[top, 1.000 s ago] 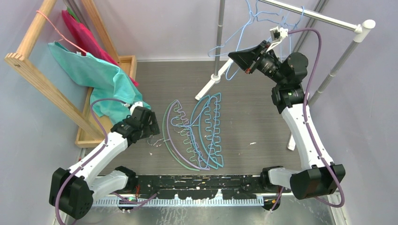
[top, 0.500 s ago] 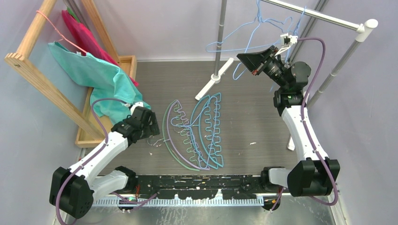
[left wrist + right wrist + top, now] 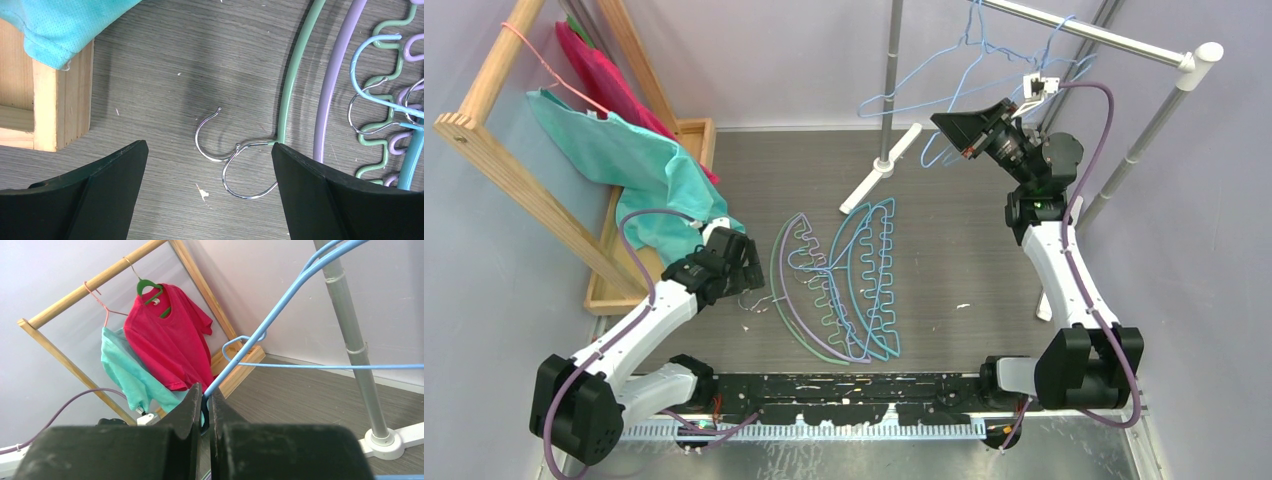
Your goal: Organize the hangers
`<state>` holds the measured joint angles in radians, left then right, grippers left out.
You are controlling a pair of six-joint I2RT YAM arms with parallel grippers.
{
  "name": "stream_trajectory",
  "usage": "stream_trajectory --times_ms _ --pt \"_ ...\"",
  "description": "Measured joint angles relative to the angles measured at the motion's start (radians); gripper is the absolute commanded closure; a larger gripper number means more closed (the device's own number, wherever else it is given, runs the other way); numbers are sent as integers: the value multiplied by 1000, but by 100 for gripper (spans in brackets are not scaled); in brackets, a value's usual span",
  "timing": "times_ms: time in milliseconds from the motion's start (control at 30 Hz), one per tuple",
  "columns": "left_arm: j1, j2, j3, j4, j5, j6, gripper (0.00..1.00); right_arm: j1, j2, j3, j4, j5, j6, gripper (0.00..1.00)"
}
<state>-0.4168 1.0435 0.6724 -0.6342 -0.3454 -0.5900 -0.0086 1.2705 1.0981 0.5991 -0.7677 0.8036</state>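
Note:
My right gripper (image 3: 205,396) is shut on a thin light-blue wire hanger (image 3: 272,320), gripping its wire between the fingertips. In the top view that gripper (image 3: 944,122) holds the hanger (image 3: 894,97) up just below the silver rail (image 3: 1104,38). More light-blue wire hangers (image 3: 1064,35) hang on the rail. Three arched hangers lie overlapped on the floor: teal (image 3: 882,290), green (image 3: 776,290) and lilac (image 3: 796,315). My left gripper (image 3: 210,170) is open low over the green hanger's (image 3: 295,65) and lilac hanger's (image 3: 335,75) metal hooks (image 3: 212,147), holding nothing.
A wooden rack (image 3: 494,150) at the left carries a pink wire hanger (image 3: 549,70), a teal shirt (image 3: 624,150) and a red shirt (image 3: 167,335). The rail's upright post (image 3: 892,80) and white foot (image 3: 879,170) stand at the back centre.
The right gripper has swung down and to the right with the light-blue hanger. The left arm has not moved.

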Motion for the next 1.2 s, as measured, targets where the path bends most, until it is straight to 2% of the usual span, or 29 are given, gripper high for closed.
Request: stream_trajectory --times_ms 233,400,633,700,800,867,900,1067,1200 --pt "0 1 0 0 0 0 2 0 26 -9 22 7 4 97" --pt "0 12 0 1 0 0 2 11 94 45 11 -11 1 97" --pt "0 20 -4 2 0 0 2 104 135 104 -83 1 -71 96" --pt "0 22 -4 2 0 0 2 137 147 119 -100 18 -87 89" --pt "0 22 -4 2 -1 0 2 160 159 130 -118 51 -101 65" --pt "0 22 -4 2 -1 0 2 162 159 129 -147 66 -109 46" --pt "0 22 -4 2 -1 0 2 165 159 126 -166 77 -116 40" --pt "0 22 -4 2 -3 0 2 170 119 76 -254 142 -162 24" --pt "0 26 -4 2 -3 0 2 171 51 64 -318 184 -206 22"
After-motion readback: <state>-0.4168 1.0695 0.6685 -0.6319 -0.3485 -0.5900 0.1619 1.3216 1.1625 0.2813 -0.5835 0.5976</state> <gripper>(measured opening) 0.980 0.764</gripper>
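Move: The right hand, already shut on the low end of a blue hanger, is taking it to the silver rail, whose hooking spot is about 9 cm ahead, 7 cm to the right and 16 cm up. The rail's left pole stands roughly 13 cm ahead and 6 cm to the left, its middle some 13 cm lower. From the idle left hand, that rail spot is around 22 cm ahead, 41 cm to the right and 50 cm up. Right hand eases the hanger forward-down, swings about 5 cm left, then opens and lets go, sinking 3 cm more. ##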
